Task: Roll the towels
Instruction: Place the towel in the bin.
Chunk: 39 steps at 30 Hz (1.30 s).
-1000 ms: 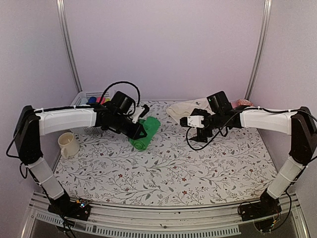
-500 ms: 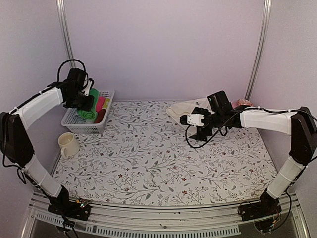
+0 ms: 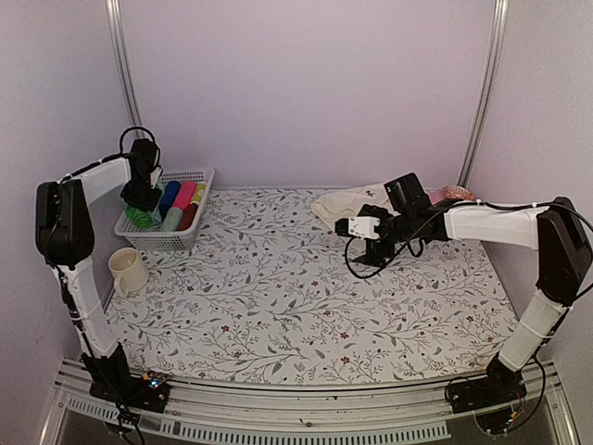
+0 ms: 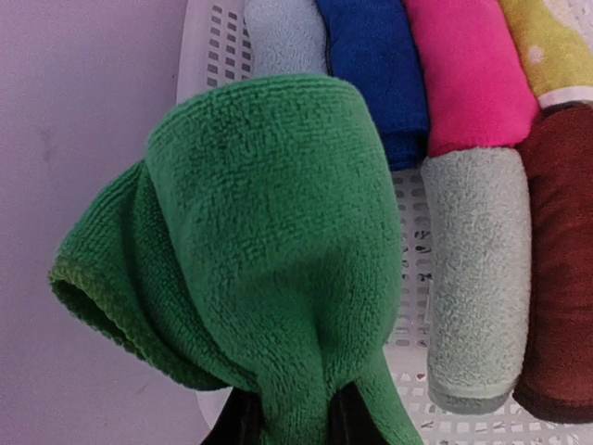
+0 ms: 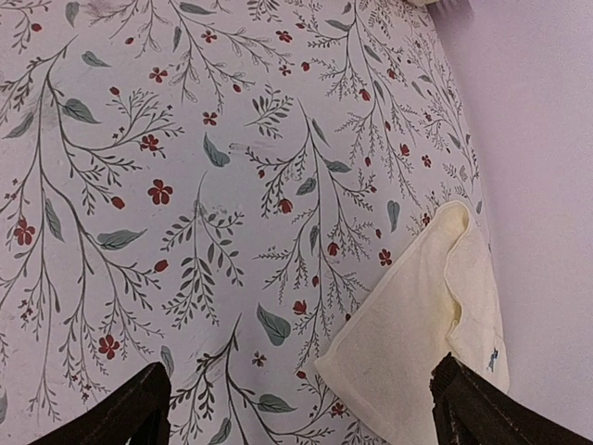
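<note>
The bright green towel (image 4: 269,241) is a rolled bundle pinched at its lower end between my left gripper's (image 4: 289,422) black fingers (image 4: 232,428). It hangs over the left end of the white basket (image 4: 215,56). From above, the left gripper (image 3: 142,197) holds the green roll (image 3: 139,219) at the basket's (image 3: 190,238) near left corner. The cream-white towel (image 5: 422,324) lies flat and partly folded, with a small dark mark (image 5: 491,357). My right gripper (image 5: 296,417) is open well above the table, one finger (image 5: 482,413) over the towel's edge. The top view shows the right gripper (image 3: 369,252) beside the cream towel (image 3: 345,202).
The basket holds light blue, blue (image 4: 375,74), pink (image 4: 468,74), yellow, dark red (image 4: 561,278) and pale grey (image 4: 473,278) rolls. A cream mug (image 3: 127,271) stands in front of the basket. A pink dish (image 3: 452,193) sits at the back right near the wall.
My left arm has swung from the table's middle to the basket at far left, carrying the green roll. The right arm has hardly moved and stays open.
</note>
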{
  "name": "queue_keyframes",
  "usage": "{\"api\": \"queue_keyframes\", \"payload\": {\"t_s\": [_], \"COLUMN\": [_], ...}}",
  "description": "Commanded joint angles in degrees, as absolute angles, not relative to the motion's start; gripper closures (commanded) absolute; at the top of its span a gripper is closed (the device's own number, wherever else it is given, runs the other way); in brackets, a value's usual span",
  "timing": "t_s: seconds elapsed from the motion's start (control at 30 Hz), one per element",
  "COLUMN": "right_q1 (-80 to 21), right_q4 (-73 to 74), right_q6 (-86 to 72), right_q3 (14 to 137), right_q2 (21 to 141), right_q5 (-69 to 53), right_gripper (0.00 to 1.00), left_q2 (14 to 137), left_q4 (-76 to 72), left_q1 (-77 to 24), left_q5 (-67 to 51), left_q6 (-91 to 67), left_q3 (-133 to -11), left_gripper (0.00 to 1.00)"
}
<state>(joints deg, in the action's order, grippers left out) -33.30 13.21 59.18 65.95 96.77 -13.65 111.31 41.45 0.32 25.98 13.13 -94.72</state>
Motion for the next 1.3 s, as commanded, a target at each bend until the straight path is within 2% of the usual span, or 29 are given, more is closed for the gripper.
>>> {"api": "queue_keyframes", "payload": {"t_s": [0.0, 0.2, 0.57, 0.7, 0.83, 1.27], "right_q1": [-33.09, -33.05, -33.05, -33.06, -33.05, -33.08], "right_q4": [12.79, 13.23, 13.79, 13.89, 14.04, 14.41], "right_q6": [58.27, 58.10, 58.10, 58.18, 58.23, 58.51], "right_q3": [66.49, 66.70, 66.88, 66.97, 66.97, 67.02], "right_q2": [97.90, 97.98, 97.81, 97.97, 97.91, 97.78], "right_q5": [-14.36, -15.32, -15.99, -15.89, -16.13, -16.44], "right_gripper": [0.01, 0.01, 0.01, 0.01, 0.01, 0.01], "left_q2": [116.00, 119.51, 119.27, 118.78, 118.67, 124.51], "left_q4": [40.83, 41.05, 41.89, 42.67, 44.58, 50.71], "left_q1": [2.28, 6.49, 9.12, 9.30, 9.57, 9.98], "left_q5": [25.11, 16.52, -0.44, -2.67, 0.15, -8.07], "left_q6": [16.52, 17.59, 17.91, 17.35, 15.71, 14.38], "left_q3": [-99.92, -102.79, -98.45, -97.66, -98.32, -98.48], "left_gripper": [1.00, 1.00, 1.00, 1.00, 1.00, 1.00]}}
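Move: The left hand holds the green towel roll over the bin's near-left part. Its spot, left of the grey-green roll, is about 11 cm below and 2 cm ahead, 1 cm to the right. At that depth, the grey-green roll lies 3 cm ahead and 6 cm right, the dark red one 4 cm ahead, 10 cm right, and the blue one 10 cm ahead, 5 cm right. From the right hand, the spot is some 14 cm ahead, 50 cm left and 9 cm below. Still pinching the green towel, the left hand lowers it about 8 cm into the bin, towards the spot beside the grey-green roll. It first swings some 2 cm forward and 3 to 4 cm left, then comes back right while sinking; the wrist rolls about 25 degrees, taking the fingers' leftward lean out so they point more steeply down. The fingers stay closed. ##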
